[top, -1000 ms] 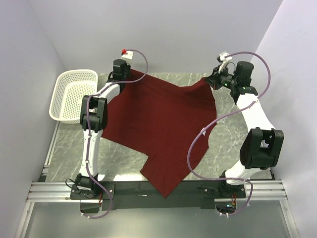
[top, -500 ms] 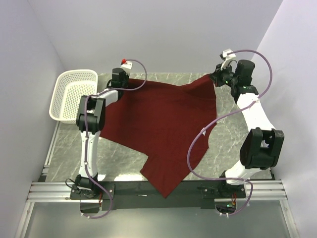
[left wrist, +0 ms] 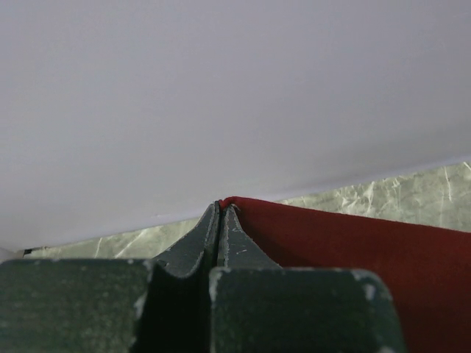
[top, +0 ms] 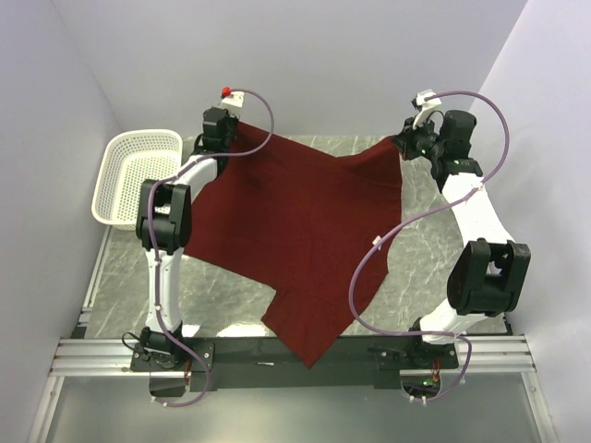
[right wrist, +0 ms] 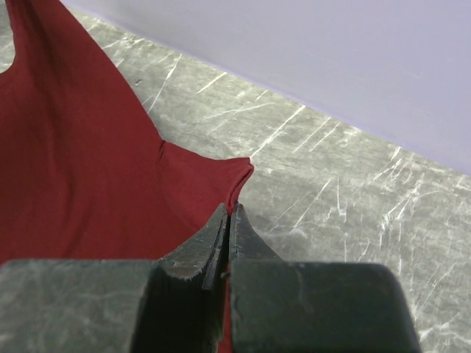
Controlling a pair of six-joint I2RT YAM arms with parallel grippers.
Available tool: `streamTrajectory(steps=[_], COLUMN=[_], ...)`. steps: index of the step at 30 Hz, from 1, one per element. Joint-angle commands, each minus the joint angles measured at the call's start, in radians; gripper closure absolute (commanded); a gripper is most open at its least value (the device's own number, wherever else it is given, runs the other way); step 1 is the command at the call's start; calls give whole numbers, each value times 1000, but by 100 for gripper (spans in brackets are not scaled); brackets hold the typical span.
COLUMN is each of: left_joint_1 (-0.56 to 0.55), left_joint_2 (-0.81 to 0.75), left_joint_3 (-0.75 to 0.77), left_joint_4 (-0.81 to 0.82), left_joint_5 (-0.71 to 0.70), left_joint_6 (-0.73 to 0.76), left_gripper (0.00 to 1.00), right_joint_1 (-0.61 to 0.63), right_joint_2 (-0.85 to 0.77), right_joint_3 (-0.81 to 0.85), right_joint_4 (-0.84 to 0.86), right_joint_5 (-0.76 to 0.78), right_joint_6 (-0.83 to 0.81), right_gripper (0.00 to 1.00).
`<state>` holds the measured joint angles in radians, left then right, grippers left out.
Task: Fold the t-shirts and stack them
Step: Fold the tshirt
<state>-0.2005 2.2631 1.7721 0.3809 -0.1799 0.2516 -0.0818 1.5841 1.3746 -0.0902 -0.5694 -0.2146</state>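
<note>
A dark red t-shirt [top: 305,221] lies spread over the marble table, its near end hanging past the front edge. My left gripper [top: 233,132] is shut on the shirt's far left corner, with red cloth [left wrist: 346,243] pinched at the tips of the left gripper [left wrist: 222,207]. At the far right, my right gripper [top: 402,143] is shut on the other far corner. In the right wrist view the right gripper [right wrist: 229,211] clamps the cloth [right wrist: 88,162], and a small corner pokes out beyond the tips. Both corners are lifted and the far edge is stretched between them.
A white perforated basket [top: 137,175] sits at the table's left edge, beside the left arm. The grey marble tabletop [top: 425,249] shows to the right of the shirt. Pale walls close in behind and on both sides. A metal rail [top: 102,355] runs along the front.
The left gripper has risen a little with its corner, pulling the shirt's far edge tauter. The right gripper has shifted a little toward the back wall.
</note>
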Motion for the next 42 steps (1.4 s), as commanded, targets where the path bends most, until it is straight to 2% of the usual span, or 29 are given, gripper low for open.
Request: streamTrajectory(steps=[1, 10, 16, 23, 42], left_joint_1=[-5, -5, -4, -5, -2], left_joint_2=[49, 128, 156, 188, 188], left_joint_3=[71, 127, 145, 171, 118], left_joint_4=[39, 19, 29, 27, 56], left_joint_5=[-12, -4, -13, -20, -41], left_joint_6=[26, 61, 98, 103, 152], left_gripper=[100, 100, 100, 100, 100], right_joint_1=[-3, 5, 13, 30, 123], right_joint_2=[-39, 59, 53, 8, -200], right_joint_3=[24, 76, 41, -8, -131], right_joint_4=[40, 29, 35, 24, -94], right_joint_5=[-7, -35, -96, -145, -216], right_joint_6=[-11, -12, -32, -55, -103], right_gripper=[100, 100, 100, 100, 100])
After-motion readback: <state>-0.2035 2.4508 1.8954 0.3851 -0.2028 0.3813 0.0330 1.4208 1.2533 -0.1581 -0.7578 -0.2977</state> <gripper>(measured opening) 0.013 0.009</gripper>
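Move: Each gripper holds an upper corner of the t-shirt in the air. The middle of its spread body lies about 12 cm back and 25 cm to the left of the right hand, some 25 cm below; the white label is about 18 cm back and 5 cm left of that hand, equally low. From the left hand the t-shirt's middle is roughly 30 cm back, 20 cm right and 16 cm down; the white basket sits about 18 cm back and 29 cm left, 13 cm lower. The right hand, keeping its t-shirt corner pinched, first dips about 3 cm, edging a little forward, then sweeps back and left towards the t-shirt's middle, ending some 10 cm away at about its starting height, while the wrist turns nearly 20 degrees counter-clockwise. The left hand also keeps its pinch and sinks about 6 cm, with a small reach forward towards the far table edge and a slight roll, then almost holds there while the right swings in. ##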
